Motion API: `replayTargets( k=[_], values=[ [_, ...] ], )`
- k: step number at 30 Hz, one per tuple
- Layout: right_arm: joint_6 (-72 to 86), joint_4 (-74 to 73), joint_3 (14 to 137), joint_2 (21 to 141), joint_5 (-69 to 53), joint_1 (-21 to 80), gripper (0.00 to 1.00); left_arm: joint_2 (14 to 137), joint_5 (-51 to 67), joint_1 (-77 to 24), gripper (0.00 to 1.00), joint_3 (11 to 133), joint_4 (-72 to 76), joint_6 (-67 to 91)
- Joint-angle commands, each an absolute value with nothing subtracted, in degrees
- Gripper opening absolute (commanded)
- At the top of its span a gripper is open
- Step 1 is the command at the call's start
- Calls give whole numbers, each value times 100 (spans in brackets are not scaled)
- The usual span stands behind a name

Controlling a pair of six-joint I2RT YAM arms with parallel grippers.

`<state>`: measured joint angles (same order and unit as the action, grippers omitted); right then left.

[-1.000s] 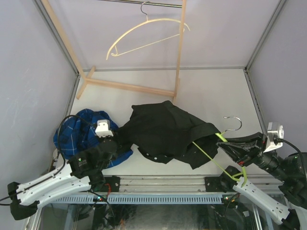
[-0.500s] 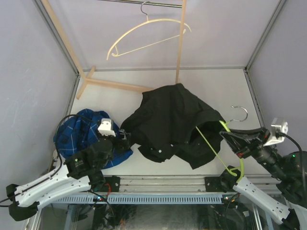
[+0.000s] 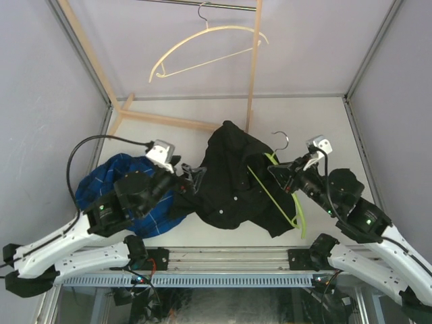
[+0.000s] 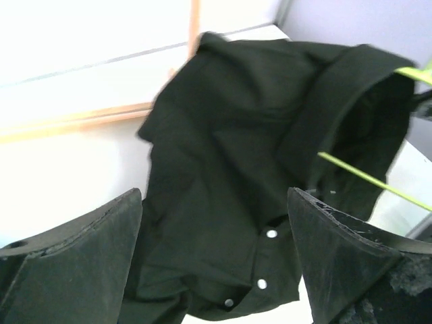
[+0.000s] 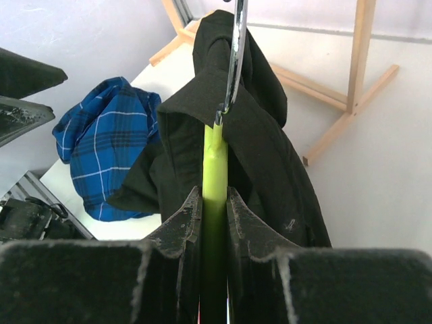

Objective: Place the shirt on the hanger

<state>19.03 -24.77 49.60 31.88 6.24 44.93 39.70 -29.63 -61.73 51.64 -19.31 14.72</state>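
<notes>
The black shirt hangs bunched over one end of the lime-green hanger, whose metal hook points to the back. My right gripper is shut on the hanger's green neck just below the hook; the shirt drapes beyond it. My left gripper is open at the shirt's left edge. In the left wrist view its fingers stand wide apart before the button placket, holding nothing. A green hanger arm pokes out of the cloth.
A blue plaid shirt lies crumpled at the left, under my left arm. A wooden rack stands at the back, with a cream hanger on its rail. Grey walls close in on both sides.
My left gripper has opened and let go of the shirt. My right arm has swung the hanger and shirt left toward the middle and lowered them.
</notes>
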Motion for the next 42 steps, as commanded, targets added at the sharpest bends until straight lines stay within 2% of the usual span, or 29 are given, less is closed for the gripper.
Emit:
replayTargets(
  k=[1,8,15,22,25,26,31,38,42],
  values=[
    [2216,-1278,4966,3325,1254,4935,0,4654,-2380,-6474,92,5800,-1262,840],
    [2325,-1009,4951,3647,1774,5470,0,5526,-2289,-6890,92,6092,-701,748],
    [2399,-827,4955,3737,1594,5681,0,6132,-2974,-6986,87,6167,-399,508],
    [2482,-715,4965,3643,1269,5739,0,6483,-3889,-6973,67,6433,-82,55],
    [2401,-703,5088,3678,1248,5737,0,6613,-3873,-6973,50,6789,-92,-242],
    [2320,-703,5161,3716,1248,5739,0,6655,-3835,-6978,41,6950,-107,-350],
    [1645,-712,5868,3998,1146,5733,0,6999,-3604,-6982,19,8288,-656,-848],
    [536,-900,7385,4435,1162,5725,0,8075,-3215,-6980,1,11162,-2387,-1407],
    [48,-1235,8299,4699,1315,5728,0,8723,-2994,-6985,0,12748,-3118,-1486]
  ],
)
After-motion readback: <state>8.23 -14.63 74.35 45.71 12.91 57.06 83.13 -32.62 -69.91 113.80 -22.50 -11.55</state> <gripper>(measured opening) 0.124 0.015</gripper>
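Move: The black shirt's collar edge, draped beside the green hanger's neck, is some 16 cm to the right of the open left hand, about 5 cm farther ahead and nearly level in height. The hanger's neck stands about 21 cm right and 6 cm ahead of that hand; the blue plaid shirt lies 25 cm left, 5 cm ahead and 30 cm below. From the right hand, holding the hanger, the collar edge is about 6 cm left, 4 cm ahead, about level. The black shirt's collar edge is met from both sides: the left hand sweeps about 11 cm right to it, noses a few centimetres forward and shuts its fingers on the cloth beside the hanger, while the right hand, keeping its grip on the green hanger, eases 5 cm left. Then both rise, the left some 20 cm, the right about 15, their fingers tipping upward. ##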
